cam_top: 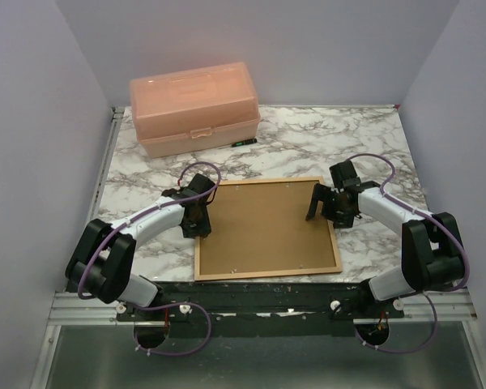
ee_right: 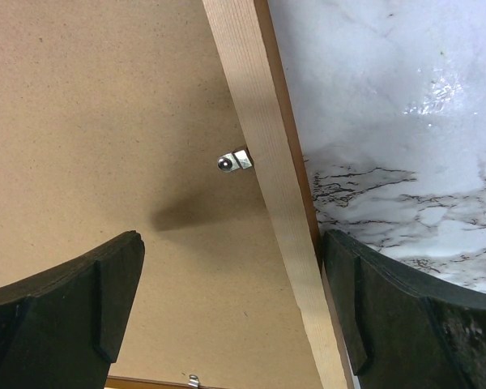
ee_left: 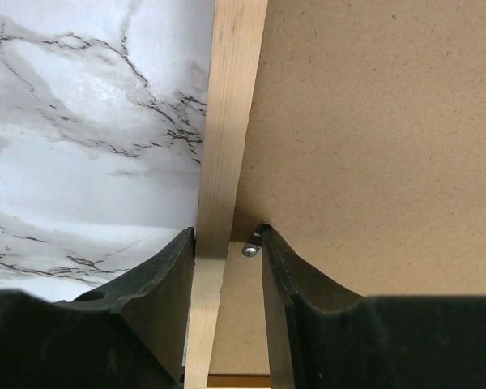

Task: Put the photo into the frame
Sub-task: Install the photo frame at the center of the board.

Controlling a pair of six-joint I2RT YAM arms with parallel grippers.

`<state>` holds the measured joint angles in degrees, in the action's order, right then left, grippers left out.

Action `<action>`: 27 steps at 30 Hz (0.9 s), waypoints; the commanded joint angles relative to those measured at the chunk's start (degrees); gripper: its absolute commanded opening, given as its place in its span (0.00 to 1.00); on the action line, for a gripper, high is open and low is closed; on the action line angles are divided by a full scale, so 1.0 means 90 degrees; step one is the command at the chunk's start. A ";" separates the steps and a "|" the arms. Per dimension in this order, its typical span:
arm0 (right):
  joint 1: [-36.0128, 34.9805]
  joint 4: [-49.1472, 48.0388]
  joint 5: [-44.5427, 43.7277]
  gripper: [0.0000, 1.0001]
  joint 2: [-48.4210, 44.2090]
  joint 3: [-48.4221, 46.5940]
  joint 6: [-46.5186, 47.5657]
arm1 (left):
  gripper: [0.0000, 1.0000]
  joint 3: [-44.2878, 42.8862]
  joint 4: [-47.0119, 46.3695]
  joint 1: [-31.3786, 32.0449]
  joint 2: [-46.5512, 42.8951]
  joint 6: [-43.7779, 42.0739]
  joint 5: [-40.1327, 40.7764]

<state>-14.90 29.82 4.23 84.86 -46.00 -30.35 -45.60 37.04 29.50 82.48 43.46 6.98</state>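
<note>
The frame (cam_top: 267, 274) lies flat on the marble table with a plain brown backing board (cam_top: 263, 227) filling it. The photo is not in view. My left gripper (cam_top: 198, 217) straddles the frame's left rail (ee_left: 227, 121). Its jaws are narrowed: one finger (ee_left: 174, 267) rests against the rail's outer edge, and the other (ee_left: 279, 267) stands on the board beside a small metal tab (ee_left: 250, 249), a gap away from the rail. My right gripper (cam_top: 320, 207) stands wide open over the right rail (ee_right: 267, 138), gripping nothing, with a metal tab (ee_right: 233, 161) just ahead.
A pink plastic box (cam_top: 194, 105) with its lid shut stands at the back left of the table. Grey walls close in the table on the left, right and back. Bare marble (cam_top: 364, 146) surrounds the frame.
</note>
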 commanded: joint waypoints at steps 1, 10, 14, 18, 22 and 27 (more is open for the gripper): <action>-0.0026 -0.0123 0.0447 1.00 0.0131 0.0179 -0.0035 | 0.14 0.0128 -0.0295 0.0004 0.0036 -0.0073 0.0160; -0.0024 -0.0129 0.0508 1.00 0.0124 0.0179 -0.0045 | 0.00 0.0204 -0.0410 0.0004 -0.0136 -0.0044 -0.0048; -0.0019 -0.0120 0.0526 1.00 0.0102 0.0179 -0.0057 | 0.00 0.0255 -0.0322 0.0004 -0.0336 -0.0016 -0.0025; -0.0022 -0.0135 0.0562 1.00 0.0112 0.0198 -0.0062 | 0.00 0.0311 -0.0269 0.0004 -0.0538 -0.0014 -0.0009; -0.0024 -0.0146 0.0599 1.00 0.0082 0.0215 -0.0075 | 0.00 0.0355 -0.0301 0.0014 -0.0561 -0.0008 -0.0047; -0.0024 -0.0130 0.0582 1.00 0.0063 0.0228 -0.0083 | 0.00 0.0381 -0.0346 0.0014 -0.0578 -0.0006 -0.0084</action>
<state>-14.87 29.58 4.73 84.82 -45.89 -30.09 -42.63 35.88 29.36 78.43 42.50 7.31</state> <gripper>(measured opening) 0.997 0.075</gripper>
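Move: The frame's left side bar already lies between the left hand's open fingers, level with the hand, at most 1 cm to its left and roughly 1 cm below. A small metal clip sits about 1 cm to the hand's right, level with it. The brown board's middle is some 19 cm to the hand's right, straight across and 2 cm below. From the right hand, the left side bar is about 33 cm left and 4 cm nearer the base. Easing about half a centimetre back and left, the left fingers close and pinch the left side bar. ##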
